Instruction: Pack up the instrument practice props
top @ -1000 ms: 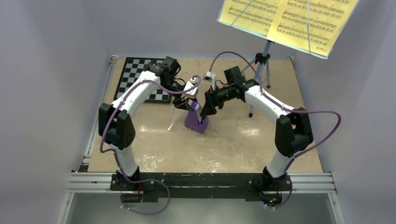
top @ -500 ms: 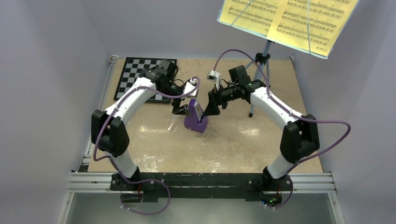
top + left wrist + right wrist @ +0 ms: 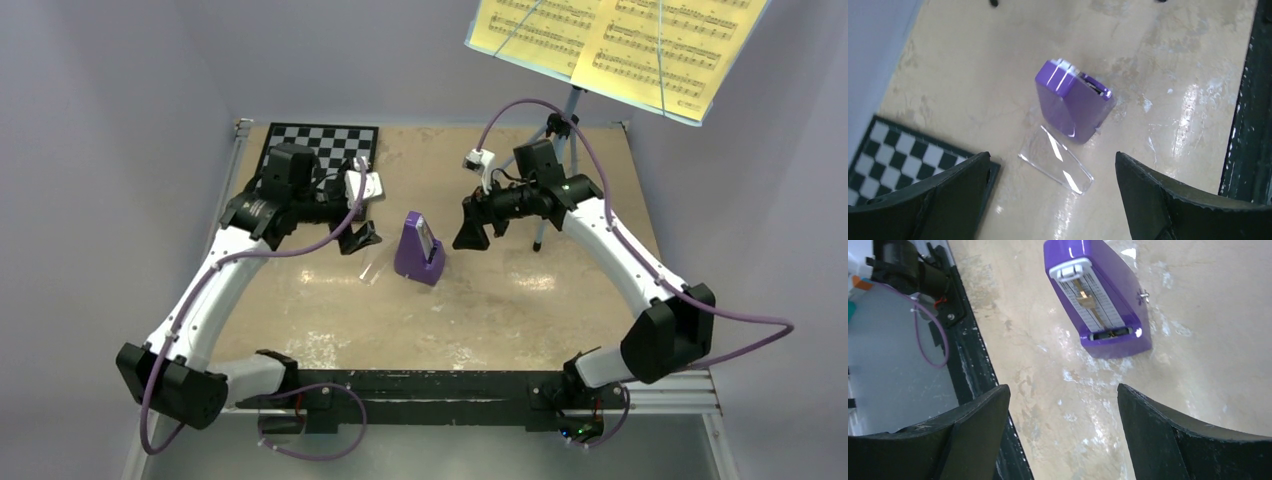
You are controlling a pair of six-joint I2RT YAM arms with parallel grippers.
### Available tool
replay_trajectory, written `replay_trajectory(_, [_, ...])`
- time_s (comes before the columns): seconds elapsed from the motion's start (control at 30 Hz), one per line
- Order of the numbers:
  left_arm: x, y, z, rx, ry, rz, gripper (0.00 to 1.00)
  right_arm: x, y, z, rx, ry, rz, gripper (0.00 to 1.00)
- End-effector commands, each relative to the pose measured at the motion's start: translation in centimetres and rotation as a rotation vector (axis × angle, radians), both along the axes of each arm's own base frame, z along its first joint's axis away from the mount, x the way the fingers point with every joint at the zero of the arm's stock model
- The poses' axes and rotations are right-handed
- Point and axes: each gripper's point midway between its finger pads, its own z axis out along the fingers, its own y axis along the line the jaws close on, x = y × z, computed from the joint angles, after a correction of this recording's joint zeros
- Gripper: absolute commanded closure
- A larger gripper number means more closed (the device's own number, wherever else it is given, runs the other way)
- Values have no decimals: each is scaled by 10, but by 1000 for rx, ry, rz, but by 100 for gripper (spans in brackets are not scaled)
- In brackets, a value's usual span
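Observation:
The purple pyramid metronome (image 3: 420,250) stands upright mid-table with its front open; it also shows in the left wrist view (image 3: 1073,102) and the right wrist view (image 3: 1098,297). Its clear cover (image 3: 1055,160) lies flat on the table to its left, also seen from above (image 3: 370,268). My left gripper (image 3: 360,238) is open and empty, left of the metronome. My right gripper (image 3: 470,238) is open and empty, right of it. The yellow sheet music (image 3: 615,45) rests on the light blue music stand (image 3: 560,130) at the back right.
A black-and-white checkerboard (image 3: 310,160) lies at the back left, its corner in the left wrist view (image 3: 888,160). The stand's tripod legs (image 3: 540,235) stand just behind my right gripper. The black front rail (image 3: 430,385) runs along the near edge.
Both grippers have let go of the metronome and drawn back, left arm leftward, right arm rightward. The metronome stands free, and the clear cover lies on the table.

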Motion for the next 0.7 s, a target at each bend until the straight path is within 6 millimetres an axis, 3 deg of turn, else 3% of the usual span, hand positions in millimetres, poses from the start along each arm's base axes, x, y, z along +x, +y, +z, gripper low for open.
replay_trajectory(0.0, [32, 38, -12, -72, 156, 464, 0, -4, -26, 6, -92, -65, -82, 16])
replay_trajectory(0.1, [38, 64, -42, -44, 295, 706, 0, -6, -40, 10, -153, -93, -130, 15])
replay_trajectory(0.2, [34, 76, -75, 5, 426, 846, 0, -12, -50, 19, -174, -135, -151, 14])
replay_trajectory(0.3, [40, 85, -99, 3, 427, 967, 0, -11, -60, 30, -202, -177, -193, 13])
replay_trajectory(0.47, [42, 85, -130, 25, 426, 1007, 0, -13, -77, 47, -240, -260, -240, 11])
replay_trajectory(0.67, [36, 67, -156, 57, 478, 927, 3, -18, -84, 52, -262, -261, -242, 12])
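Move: The clear cover lies flat on the table, roughly 8 cm ahead of the left hand, 3 cm to its right and 26 cm below it. The metronome stands about 9 cm to the right of the cover and 3 cm nearer the base; the chessboard's middle is some 27 cm beyond the cover and 21 cm to its left. From the right hand the cover is around 22 cm left and 8 cm ahead, the metronome 12 cm left and 5 cm ahead. Down and to its left, the left hand swings away from beside the metronome, dropping some 15 cm towards the clear cover while turning about 55 degrees counter-clockwise and tipping its open fingers steeply downward. It first shifts leftward and slightly forward, then mostly sinks, slowing, without reaching the cover. The right hand, also open, backs off rightward from the metronome, rising a little and turning clockwise. ##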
